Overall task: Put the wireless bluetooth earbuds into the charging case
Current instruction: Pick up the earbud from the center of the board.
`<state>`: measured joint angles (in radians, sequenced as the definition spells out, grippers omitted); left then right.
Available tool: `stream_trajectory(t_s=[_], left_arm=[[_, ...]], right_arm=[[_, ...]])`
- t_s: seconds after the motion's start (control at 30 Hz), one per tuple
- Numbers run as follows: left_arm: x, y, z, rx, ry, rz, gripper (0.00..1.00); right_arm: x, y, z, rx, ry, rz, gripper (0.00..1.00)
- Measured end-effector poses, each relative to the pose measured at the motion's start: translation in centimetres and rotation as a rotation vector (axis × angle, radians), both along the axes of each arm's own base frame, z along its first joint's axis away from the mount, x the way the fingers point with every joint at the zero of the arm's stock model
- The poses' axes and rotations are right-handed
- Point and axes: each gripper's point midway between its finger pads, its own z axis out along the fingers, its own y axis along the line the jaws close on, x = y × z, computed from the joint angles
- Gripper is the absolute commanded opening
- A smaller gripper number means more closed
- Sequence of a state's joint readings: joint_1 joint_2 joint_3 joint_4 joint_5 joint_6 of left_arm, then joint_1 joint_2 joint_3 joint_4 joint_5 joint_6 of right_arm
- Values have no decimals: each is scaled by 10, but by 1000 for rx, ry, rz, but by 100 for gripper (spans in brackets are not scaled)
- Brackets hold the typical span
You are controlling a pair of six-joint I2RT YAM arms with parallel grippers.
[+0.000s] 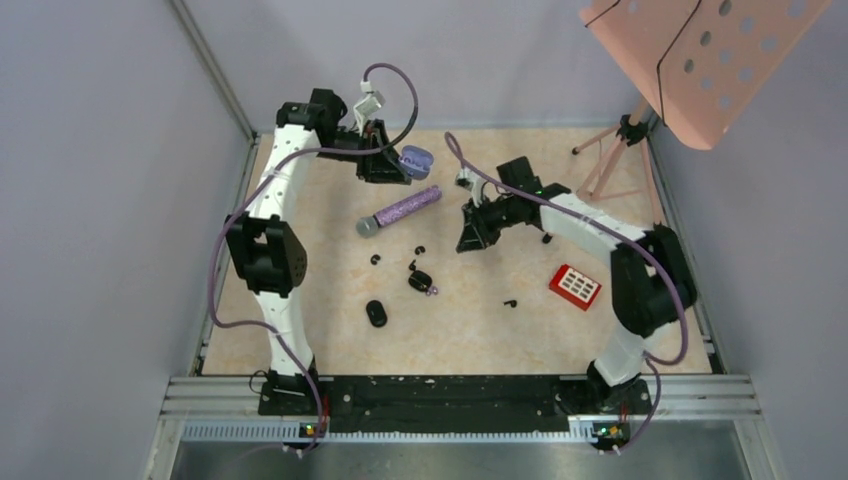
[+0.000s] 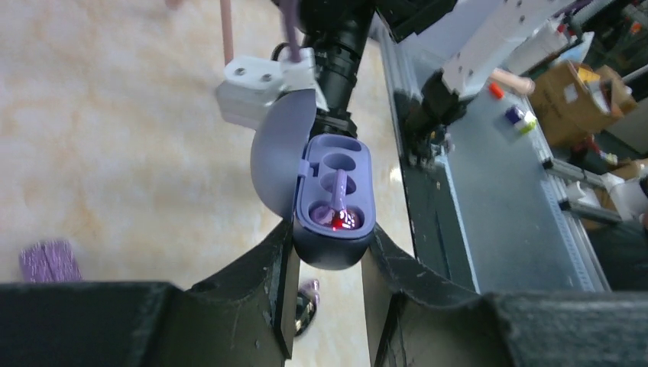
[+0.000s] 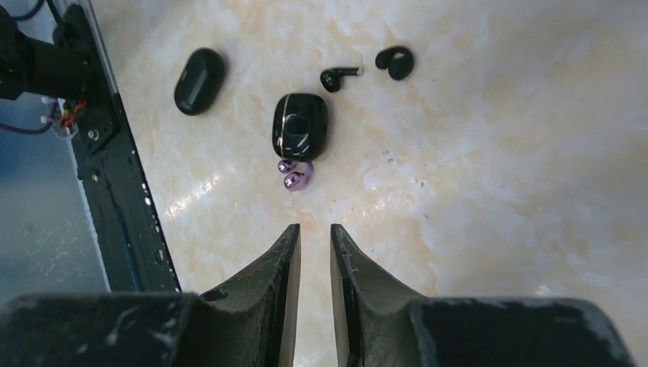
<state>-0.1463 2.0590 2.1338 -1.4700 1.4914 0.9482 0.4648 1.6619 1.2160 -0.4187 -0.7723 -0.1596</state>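
Note:
My left gripper [image 2: 328, 237] is shut on a lilac charging case [image 2: 334, 191] held off the table, lid open. One lilac earbud [image 2: 340, 218] sits in the case's near socket with a red light on it; the far socket is empty. In the top view the case [image 1: 416, 158] is at the back of the table. My right gripper [image 3: 314, 233] hovers open by a narrow gap, with nothing between its fingers. Just beyond it a lilac earbud [image 3: 294, 176] lies against a glossy black case [image 3: 300, 126]. Two black earbuds [image 3: 338, 76] [image 3: 395, 62] lie farther off.
A closed black oval case [image 3: 199, 80] lies near the front rail. A purple glitter microphone [image 1: 400, 211] lies mid-table, a red block [image 1: 575, 286] at the right. A pink music stand [image 1: 700, 60] stands at the back right. Another black earbud [image 1: 510, 302] lies alone.

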Motion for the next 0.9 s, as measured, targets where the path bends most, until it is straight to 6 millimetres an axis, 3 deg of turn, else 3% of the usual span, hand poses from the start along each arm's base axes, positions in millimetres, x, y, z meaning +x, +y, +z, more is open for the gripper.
stream_trajectory(t_s=[0.13,0.23,0.4,0.53,0.77,0.9], left_arm=[[15,7,-12,128,67,145,0],[24,23,-13,90,139,329,0],[48,59,-4,-22,163,541,0],[39,77,-4,-61,180,647,0],[25,107,18,-107,95,817,0],[25,119,19,-114,78,871,0]], right_arm=[[-10,16,-54,-88,151,59,22],[-16,29,-76,-131,213,109,23],[-19,44,-88,-157,246,174,25],[-28,53,-93,-179,251,227,25],[-52,64,-110,-244,255,329,25],[-60,65,-111,-268,255,350,24]])
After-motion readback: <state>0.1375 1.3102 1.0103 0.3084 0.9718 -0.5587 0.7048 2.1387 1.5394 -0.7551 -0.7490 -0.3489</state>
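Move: The purple earbud lies about 7 cm back, 7 cm left and 12 cm below the empty right hand. The closed black case crowds its far-left side, about 5 cm back and 9 cm left of the hand; the stemmed black earbud is some 1 cm back and 10 cm left, the round black earbud 2 cm ahead and 9 cm left. From the left hand the purple earbud is about 12 cm back, 4 cm right and 28 cm below. Down onto the purple earbud beside the black case comes the right hand, dropping about 11 cm, steeply at first, while working left and back; it turns counter-clockwise and tips its already parted fingers steeper, until they straddle the earbud without closing. The left hand keeps hold of the open purple charging case and carries it some 12 cm left, away from the work, swinging it about 50 degrees counter-clockwise. ##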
